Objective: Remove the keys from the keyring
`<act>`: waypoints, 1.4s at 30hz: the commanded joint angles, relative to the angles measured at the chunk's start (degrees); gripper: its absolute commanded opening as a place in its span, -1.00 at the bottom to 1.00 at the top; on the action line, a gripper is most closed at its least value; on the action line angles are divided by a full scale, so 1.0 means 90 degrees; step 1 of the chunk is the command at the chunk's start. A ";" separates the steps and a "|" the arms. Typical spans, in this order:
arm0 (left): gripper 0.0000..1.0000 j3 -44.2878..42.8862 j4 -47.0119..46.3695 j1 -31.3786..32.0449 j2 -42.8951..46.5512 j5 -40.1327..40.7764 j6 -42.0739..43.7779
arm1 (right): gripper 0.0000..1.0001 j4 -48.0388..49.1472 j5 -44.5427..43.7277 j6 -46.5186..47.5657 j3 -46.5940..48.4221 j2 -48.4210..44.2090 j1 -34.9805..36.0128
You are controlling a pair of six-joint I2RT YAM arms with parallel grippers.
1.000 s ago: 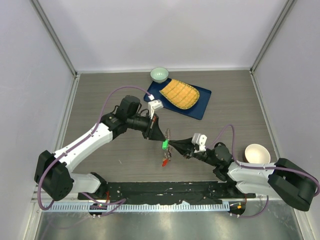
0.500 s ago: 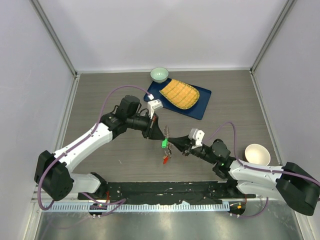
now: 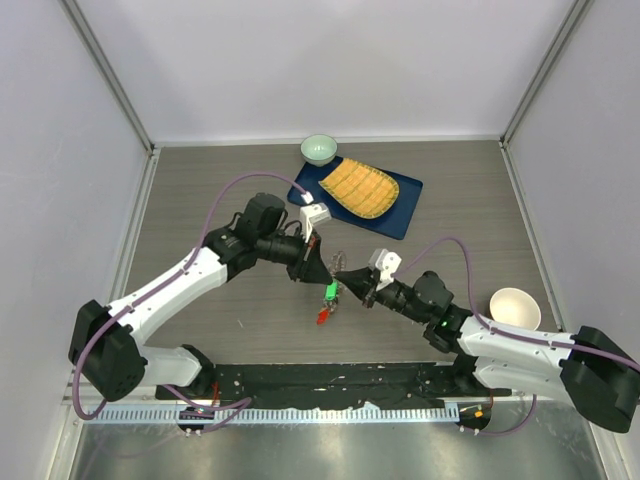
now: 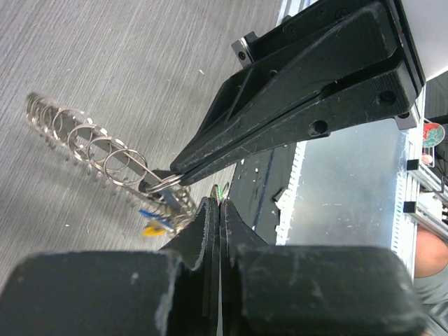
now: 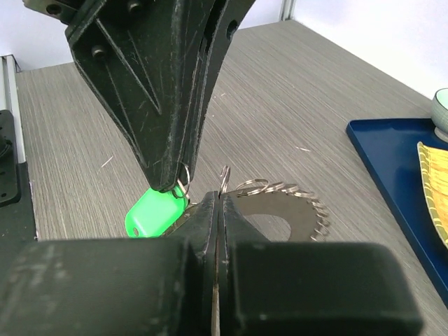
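Over the table's middle my two grippers meet tip to tip. My left gripper (image 3: 322,268) (image 4: 218,201) is shut, pinching the small ring of a green-headed key (image 5: 155,213). Just right of it, my right gripper (image 3: 341,277) (image 5: 218,196) is shut on the keyring, with a wire loop (image 5: 224,178) standing up from its jaws. The keyring (image 5: 294,192) trails away as a curved row of small rings (image 4: 84,136) well above the table. More keys (image 3: 327,303), one red-headed (image 3: 322,318), hang below the tips. Blue and yellow heads (image 4: 155,220) show in the left wrist view.
A blue tray (image 3: 398,215) with a yellow ribbed mat lies at the back, with a pale green bowl (image 3: 319,149) beside its far corner. A cream bowl (image 3: 514,306) stands at the right, near my right arm. The black base rail (image 3: 330,380) runs along the near edge.
My right gripper has closed and barely moved, still meeting the left gripper. The left gripper stayed in place, and the hanging keys shifted only slightly.
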State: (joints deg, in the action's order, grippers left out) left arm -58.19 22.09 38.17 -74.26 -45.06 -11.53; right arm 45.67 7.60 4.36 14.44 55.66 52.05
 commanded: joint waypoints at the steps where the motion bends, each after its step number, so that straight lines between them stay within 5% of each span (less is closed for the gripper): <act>1: -0.99 -0.0292 -0.0061 0.0046 0.0009 -0.0111 0.0080 | -0.99 0.0160 -0.0384 0.0053 0.0408 -0.0032 0.0134; 6: -1.00 -0.0360 -0.0003 0.0036 0.0067 0.0132 0.0109 | -0.99 0.0014 -0.1386 -0.0025 0.0408 -0.0148 0.0144; 12: -1.00 -0.0409 0.0163 -0.0207 0.0282 0.0943 0.0051 | -0.99 -0.1469 -0.2318 -0.0386 0.1022 -0.0471 0.0134; 17: -1.00 0.0146 0.0026 -0.0832 0.0653 0.2074 -0.0359 | -0.98 -0.3323 -0.2951 -0.0893 0.1608 -0.1026 0.0134; 20: -1.00 0.0546 0.0251 -0.1163 0.0907 0.3584 -0.0544 | -0.99 -0.4729 -0.3168 -0.1430 0.2145 -0.1271 0.0134; 25: -1.00 0.1163 0.0241 -0.1780 0.1317 0.4420 -0.0818 | -0.99 -0.6857 -0.3081 -0.2290 0.2926 -0.1204 0.0134; 37: -1.00 0.1399 0.0582 -0.2552 -0.0243 0.5339 -0.1492 | -0.97 -0.6471 -0.4192 -0.3491 0.1893 -0.0326 -0.0392; 40: -0.91 0.1310 0.0710 -0.2581 -0.0645 0.5426 -0.1667 | -0.51 -0.6510 -0.4320 -0.3580 0.2037 -0.0218 -0.0519; 41: -0.86 0.1319 0.0729 -0.2581 -0.0703 0.5349 -0.1707 | -0.11 -0.6568 -0.4388 -0.3551 0.2145 -0.0179 -0.0530; 42: -0.71 0.1310 0.0778 -0.2581 -0.0772 0.5310 -0.1746 | 0.08 -0.6762 -0.4418 -0.3493 0.2252 -0.0169 -0.0510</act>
State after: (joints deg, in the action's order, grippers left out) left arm -44.47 27.03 15.22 -79.75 1.80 -24.38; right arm -15.94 -27.64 -25.50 30.96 54.39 47.70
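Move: The left hand, pinching the green key's small ring, is bound for bare table about 21 cm to its left, 9 cm ahead and 20 cm below. The right hand's place for the keyring is open table some 11 cm to its right, 2 cm back and 19 cm below. The keyring hangs from the right fingertips, its middle roughly 8 cm below both hands and 2 cm ahead. The blue tray lies about 31 cm ahead of the right hand and 6 cm to its right, at table height. Still pinching the green key by its ring, the left hand leaves the keyring, swings about 20 cm left and some 10 cm forward, then sinks, its fingers turning steeply down and barely starting to part. The right hand carries the keyring about 12 cm right, rising a little first, then lowers quickly with the fingers swinging forward and down, and opens to let the keyring go onto the table. ##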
